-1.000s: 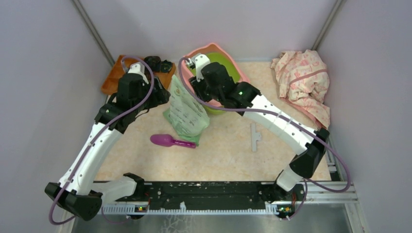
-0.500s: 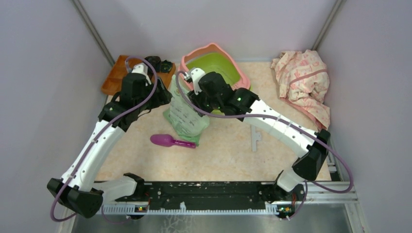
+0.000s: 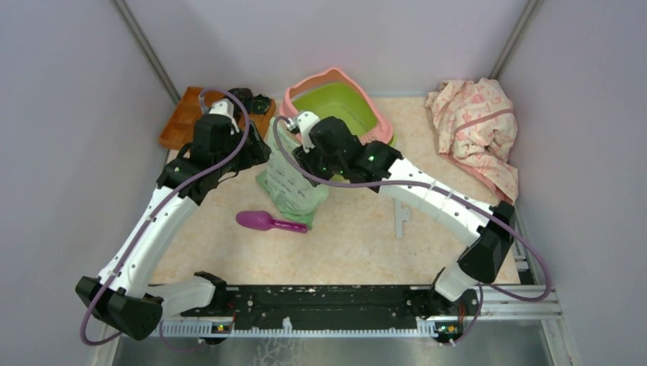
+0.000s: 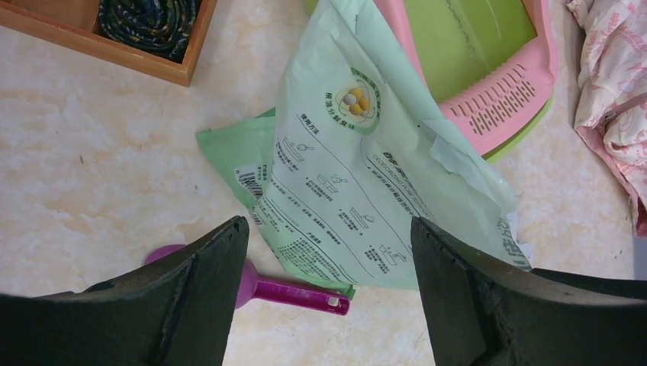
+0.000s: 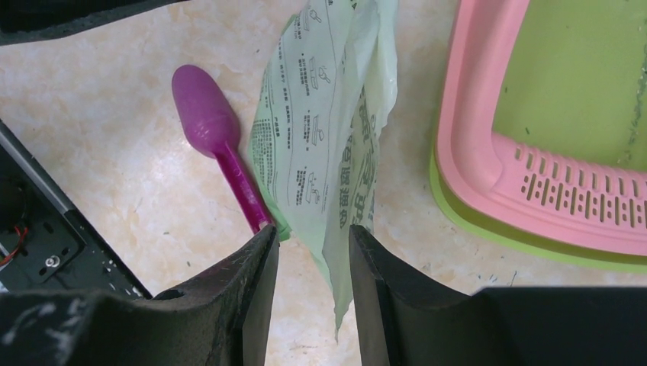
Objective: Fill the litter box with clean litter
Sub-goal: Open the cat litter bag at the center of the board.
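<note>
The litter box (image 3: 339, 103) is a lime green basin with a pink rim at the back middle. It also shows in the left wrist view (image 4: 473, 46) and the right wrist view (image 5: 564, 76), its basin bare green. No patch of litter shows. A pale green printed bag (image 3: 294, 179) stands in front of the box, leaning against it. My right gripper (image 5: 313, 232) is narrowly open, its fingers on either side of the bag's hanging top edge (image 5: 358, 152). My left gripper (image 4: 328, 252) is wide open and empty, above the bag's left side (image 4: 358, 183).
A purple scoop (image 3: 271, 222) lies on the table just in front of the bag. An orange-brown wooden tray (image 3: 183, 114) with dark items stands at the back left. A pink patterned cloth (image 3: 477, 126) lies at the back right. A small grey piece (image 3: 400, 213) lies right of centre.
My right gripper has moved towards me, from over the litter box to the bag's top edge. The left arm has shifted slightly and stays open beside the bag.
</note>
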Robot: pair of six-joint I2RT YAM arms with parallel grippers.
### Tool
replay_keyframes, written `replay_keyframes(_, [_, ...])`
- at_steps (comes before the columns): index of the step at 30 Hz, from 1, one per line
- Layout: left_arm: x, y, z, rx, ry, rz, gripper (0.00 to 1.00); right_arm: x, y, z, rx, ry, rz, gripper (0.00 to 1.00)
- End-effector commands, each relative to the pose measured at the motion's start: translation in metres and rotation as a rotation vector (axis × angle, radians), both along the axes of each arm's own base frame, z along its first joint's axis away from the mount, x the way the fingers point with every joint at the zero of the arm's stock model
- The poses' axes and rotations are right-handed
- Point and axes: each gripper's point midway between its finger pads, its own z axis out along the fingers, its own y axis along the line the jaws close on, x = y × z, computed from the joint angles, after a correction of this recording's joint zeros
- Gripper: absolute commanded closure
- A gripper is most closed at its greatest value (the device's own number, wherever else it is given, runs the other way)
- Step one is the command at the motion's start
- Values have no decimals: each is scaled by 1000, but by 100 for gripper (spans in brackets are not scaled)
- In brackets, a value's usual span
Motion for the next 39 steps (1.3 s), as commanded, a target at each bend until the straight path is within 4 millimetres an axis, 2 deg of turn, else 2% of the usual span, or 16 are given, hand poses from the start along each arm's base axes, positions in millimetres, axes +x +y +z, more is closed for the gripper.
replay_keyframes(1, [5, -1, 13, -5, -39, -3, 16, 9, 19, 5, 35, -28, 1, 60])
replay_keyframes(14, [7, 2, 16, 10, -46, 6, 16, 40, 38, -28, -52, -30, -51, 62])
replay_keyframes(15, [7, 3, 16, 11, -47, 7, 16, 39, 44, -31, -45, -15, -32, 67])
replay_keyframes(19, [7, 6, 17, 12, -48, 12, 16, 26, 70, -24, 86, 95, 94, 96])
replay_keyframes(20, [7, 8, 17, 14, -48, 17, 16, 24, 74, -21, 130, 129, 126, 100])
replay_keyframes(23, [5, 12, 19, 13, -52, 24, 16, 22, 81, -6, 282, 211, 220, 100])
replay_keyframes(27, [3, 18, 21, 11, -59, 34, 15, 27, 76, 16, 431, 236, 326, 100])
replay_keyframes(30, [2, 20, 22, 7, -63, 39, 15, 37, 71, 36, 505, 183, 370, 100])
replay_keyframes(34, [-1, 23, 24, 4, -69, 46, 15, 56, 69, 59, 490, 47, 364, 100])
replay_keyframes(39, [-3, 28, 28, 0, -80, 61, 15, 66, 68, 97, 525, -94, 364, 100])
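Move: The edge of the litter bag's open end, near its back right corner, hangs just below the right fingertips: about 3 cm ahead, 4 cm to the left and 6 cm down. The purple scoop lies on the table roughly 10 cm left of this hand, 2 cm back and 25 cm down; the litter box is some 24 cm ahead, 7 cm right and 22 cm below. From the left hand that bag edge is around 7 cm right, 2 cm back and 7 cm lower. The half-open right hand sinks about 6 cm onto the litter bag's edge while easing 3 cm forward and 3 cm left, and its fingers close on the film near the corner, then pull it about 3 cm farther left and swing forward and up some 4 cm, the wrist turning about 30 degrees so that its left side rises, the fingers tip down and the hand turns counter-clockwise. The left hand, open and empty, drifts roughly 2 cm left and a little over 1 cm up beside the bag. ##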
